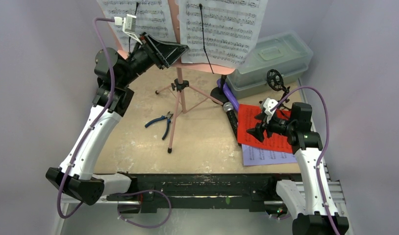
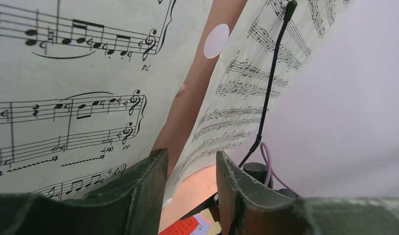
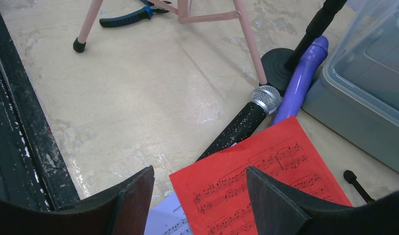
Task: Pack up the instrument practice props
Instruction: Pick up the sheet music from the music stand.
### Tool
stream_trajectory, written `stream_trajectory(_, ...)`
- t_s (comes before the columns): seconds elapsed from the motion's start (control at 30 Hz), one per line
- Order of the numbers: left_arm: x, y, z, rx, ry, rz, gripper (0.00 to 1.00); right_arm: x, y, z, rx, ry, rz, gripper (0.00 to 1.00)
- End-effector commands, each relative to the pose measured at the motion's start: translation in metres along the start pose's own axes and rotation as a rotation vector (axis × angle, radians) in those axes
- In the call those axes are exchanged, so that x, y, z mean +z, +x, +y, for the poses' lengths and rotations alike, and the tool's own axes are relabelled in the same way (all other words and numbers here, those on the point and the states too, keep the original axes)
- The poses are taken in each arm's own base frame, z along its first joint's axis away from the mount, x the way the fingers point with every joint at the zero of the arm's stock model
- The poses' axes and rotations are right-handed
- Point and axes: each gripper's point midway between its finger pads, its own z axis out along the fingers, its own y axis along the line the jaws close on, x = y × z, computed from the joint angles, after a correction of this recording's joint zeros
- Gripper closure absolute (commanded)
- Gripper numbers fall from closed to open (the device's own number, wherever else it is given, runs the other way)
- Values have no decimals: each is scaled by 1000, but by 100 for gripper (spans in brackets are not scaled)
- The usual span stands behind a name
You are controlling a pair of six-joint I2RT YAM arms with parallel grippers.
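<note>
The pink music rack (image 1: 179,93) stands at the back middle on its tripod, with two white music sheets (image 1: 222,29) on its panel (image 2: 197,93). My left gripper (image 1: 180,50) is raised to the panel's lower edge. Its jaws (image 2: 190,155) stand apart, with the right sheet's (image 2: 236,88) lower corner in the gap. My right gripper (image 1: 256,131) hovers open and empty (image 3: 198,171) over the red sheet (image 3: 266,181), which lies on a lavender sheet (image 3: 163,220). The black silver-headed mic (image 3: 241,127) and purple mic (image 3: 305,68) lie beside a black mic support's base (image 3: 278,63).
Blue-handled pliers (image 1: 161,122) lie left of the rack's tripod legs. A translucent lidded box (image 1: 271,61) sits at the back right, with a second black mic support (image 1: 275,78) in front of it. A black rail runs along the table's near edge (image 3: 21,137).
</note>
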Motion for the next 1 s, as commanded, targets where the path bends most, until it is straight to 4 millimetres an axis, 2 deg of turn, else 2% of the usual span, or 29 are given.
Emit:
stream_trajectory(0.0,0,-7,-21,3,99,-24,63,-3,-4,0,-19,1,-8,28)
stream_trajectory(0.4,12,-5,-42,62,204,-30,65,-3,-4,-1,-18,2,-8,27)
stream_trajectory(0.47,14,-3,-43,75,213,-28,78,-2,-4,0,-18,2,-8,28)
stream_trajectory(0.5,14,-3,-45,84,216,-33,90,-3,-5,-1,-19,3,-9,27)
stream_trajectory(0.53,14,-5,-46,95,218,-38,98,-3,-5,0,-19,3,-9,27)
stream_trajectory(0.7,-2,-25,-47,198,124,-123,100,-2,-4,-1,-16,2,-7,27)
stream_trajectory(0.97,-42,-59,-37,326,-83,-288,100,-2,-4,-1,-16,3,-6,27)
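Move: The middle of the right-hand sheet music on the stand lies about 11 cm right of the left hand, 5 cm ahead and 5 cm above, with its left edge just off the fingertips. The left-hand sheet's middle is 11 cm left, 5 cm ahead and 5 cm up; the page clip is 7 cm right, 3 cm ahead and roughly level. From the right hand, the right-hand sheet is about 16 cm left, 16 cm ahead and 38 cm up. Left hand eases 3 cm right, shuts on the right-hand sheet's left edge, then pulls 4 cm left and up. ##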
